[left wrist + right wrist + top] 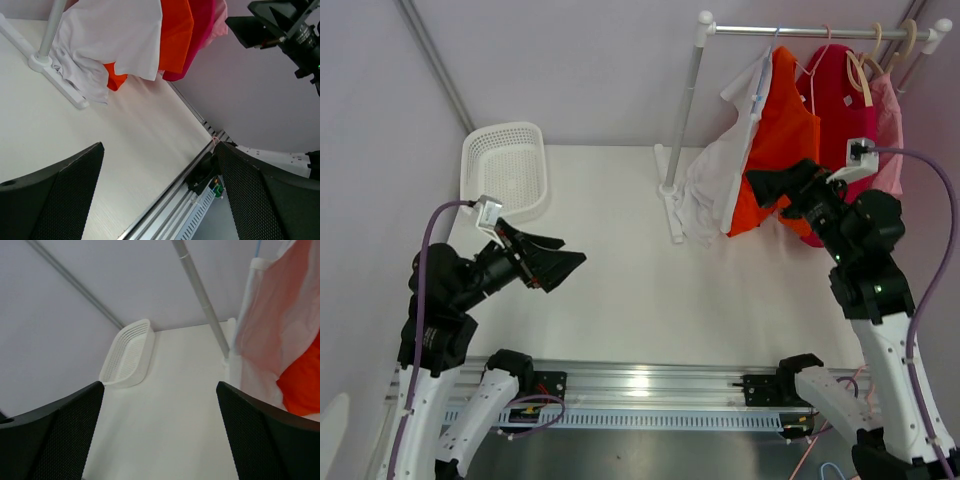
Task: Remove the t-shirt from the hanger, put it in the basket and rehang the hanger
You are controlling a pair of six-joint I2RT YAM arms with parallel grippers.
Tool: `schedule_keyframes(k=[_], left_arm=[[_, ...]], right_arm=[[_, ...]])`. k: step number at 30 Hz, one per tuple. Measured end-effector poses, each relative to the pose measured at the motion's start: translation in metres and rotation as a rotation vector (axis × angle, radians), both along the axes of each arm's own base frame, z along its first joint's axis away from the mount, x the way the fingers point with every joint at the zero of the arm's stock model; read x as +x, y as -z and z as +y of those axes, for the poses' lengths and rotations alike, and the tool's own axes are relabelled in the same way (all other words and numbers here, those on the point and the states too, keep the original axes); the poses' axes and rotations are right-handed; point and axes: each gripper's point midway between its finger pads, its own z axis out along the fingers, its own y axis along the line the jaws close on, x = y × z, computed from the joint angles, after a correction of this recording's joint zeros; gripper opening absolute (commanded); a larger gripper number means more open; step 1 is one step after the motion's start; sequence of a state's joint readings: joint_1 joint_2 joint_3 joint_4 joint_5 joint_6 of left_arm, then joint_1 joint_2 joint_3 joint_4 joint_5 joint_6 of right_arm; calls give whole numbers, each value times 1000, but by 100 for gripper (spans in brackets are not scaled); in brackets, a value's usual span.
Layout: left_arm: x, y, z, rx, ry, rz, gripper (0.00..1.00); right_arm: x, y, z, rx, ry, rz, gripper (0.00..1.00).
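Several garments hang on the rail (810,30): a white t-shirt (720,185) at the left end, then an orange t-shirt (782,140), a crimson one (840,100) and a pink one (888,130) on wooden hangers (865,68). My right gripper (760,190) is open and empty, just in front of the orange t-shirt's lower part. Its wrist view shows the white t-shirt (275,340) and the orange one (305,382) at the right. My left gripper (570,255) is open and empty above the table's left side, far from the rack. The white t-shirt also shows in its view (115,40).
The rack's upright pole (685,110) stands on a white foot (672,205) at mid table. A white plastic basket (505,170) sits at the back left and also shows in the right wrist view (127,355). An aluminium rail (640,385) runs along the near edge.
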State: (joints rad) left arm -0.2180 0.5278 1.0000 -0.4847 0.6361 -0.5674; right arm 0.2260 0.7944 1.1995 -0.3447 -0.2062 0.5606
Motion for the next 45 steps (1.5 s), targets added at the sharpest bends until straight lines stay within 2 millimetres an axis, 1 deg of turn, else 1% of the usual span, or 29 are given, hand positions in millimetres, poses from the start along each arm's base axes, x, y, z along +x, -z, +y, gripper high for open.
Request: schedule_keyframes(k=[2, 5, 7, 8, 10, 11, 12, 13, 15, 16, 17, 19, 21, 22, 24, 26, 30, 31, 38, 42, 44, 45], left_arm=[[3, 4, 0, 12, -1, 8, 99], [7, 0, 5, 33, -37, -40, 99], [13, -9, 13, 53, -96, -78, 99], [18, -14, 17, 64, -126, -93, 99], [31, -23, 24, 83, -187, -102, 99], [40, -26, 27, 93, -219, -101, 100], [48, -25, 30, 102, -244, -92, 100], [56, -21, 32, 110, -268, -77, 100], [71, -10, 36, 133, -308, -39, 100], [75, -6, 37, 140, -322, -25, 100], [80, -1, 39, 148, -339, -11, 100], [85, 6, 43, 160, -362, 8, 99], [87, 6, 47, 168, -389, 2, 99], [87, 4, 49, 168, -401, -9, 100], [87, 0, 53, 169, -423, -28, 99], [86, -4, 57, 169, -442, -49, 99], [87, -10, 60, 166, -461, -74, 99], [88, -10, 60, 165, -463, -75, 99], [92, -7, 60, 165, -471, -78, 100], [95, -2, 62, 171, -480, -67, 100], [96, -2, 63, 173, -490, -64, 99], [97, -1, 64, 174, -497, -63, 99]], right_arm=[[23, 4, -5, -38, 54, 21, 99], [61, 9, -14, -101, 145, 45, 100], [89, 7, -19, -138, 201, 58, 99], [104, -1, -21, -154, 228, 53, 99], [137, -11, -22, -183, 271, 41, 99], [155, -11, -23, -198, 292, 38, 99], [170, -10, -23, -213, 310, 37, 97], [185, -8, -23, -233, 326, 40, 91], [215, 1, -22, -276, 348, 66, 85], [231, -1, -21, -289, 358, 66, 80], [251, -4, -19, -301, 369, 67, 79], [282, -15, -15, -313, 390, 45, 79], [305, -20, -13, -330, 416, 26, 79], [312, -21, -13, -344, 431, 17, 78], [318, -14, -12, -377, 454, 24, 77], [320, -7, -12, -406, 477, 36, 77], [320, -1, -15, -442, 517, 54, 79], [320, -1, -17, -446, 528, 55, 74], [320, -3, -33, -474, 603, 57, 63], [320, -3, -37, -478, 631, 59, 51], [322, -1, -39, -485, 640, 62, 37], [323, 0, -39, -487, 641, 63, 25]])
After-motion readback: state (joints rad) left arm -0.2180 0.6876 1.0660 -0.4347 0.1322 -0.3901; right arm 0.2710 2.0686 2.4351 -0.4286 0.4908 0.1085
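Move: The neck of the blue hanger carrying the white t-shirt lies some 34 cm ahead of the right hand, about 4 cm to its right and nearly level in height; the rack's bar passes roughly 5 cm above that neck. The orange shirt hangs just right of the hanger, its middle about 5 cm over and some 18 cm lower. From the left hand, the neck is about 43 cm ahead, 38 cm right and 5 cm higher. The open right hand makes for the blue hanger's neck, driving forward about 32 cm at nearly constant height, then easing a few centimetres right under the bar while turning clockwise some 35 degrees and rolling left side down. Its fingers close past halfway around the stem, a grip not yet plain. The empty left hand goes forward about 10 cm and left 6, turning counter-clockwise. ##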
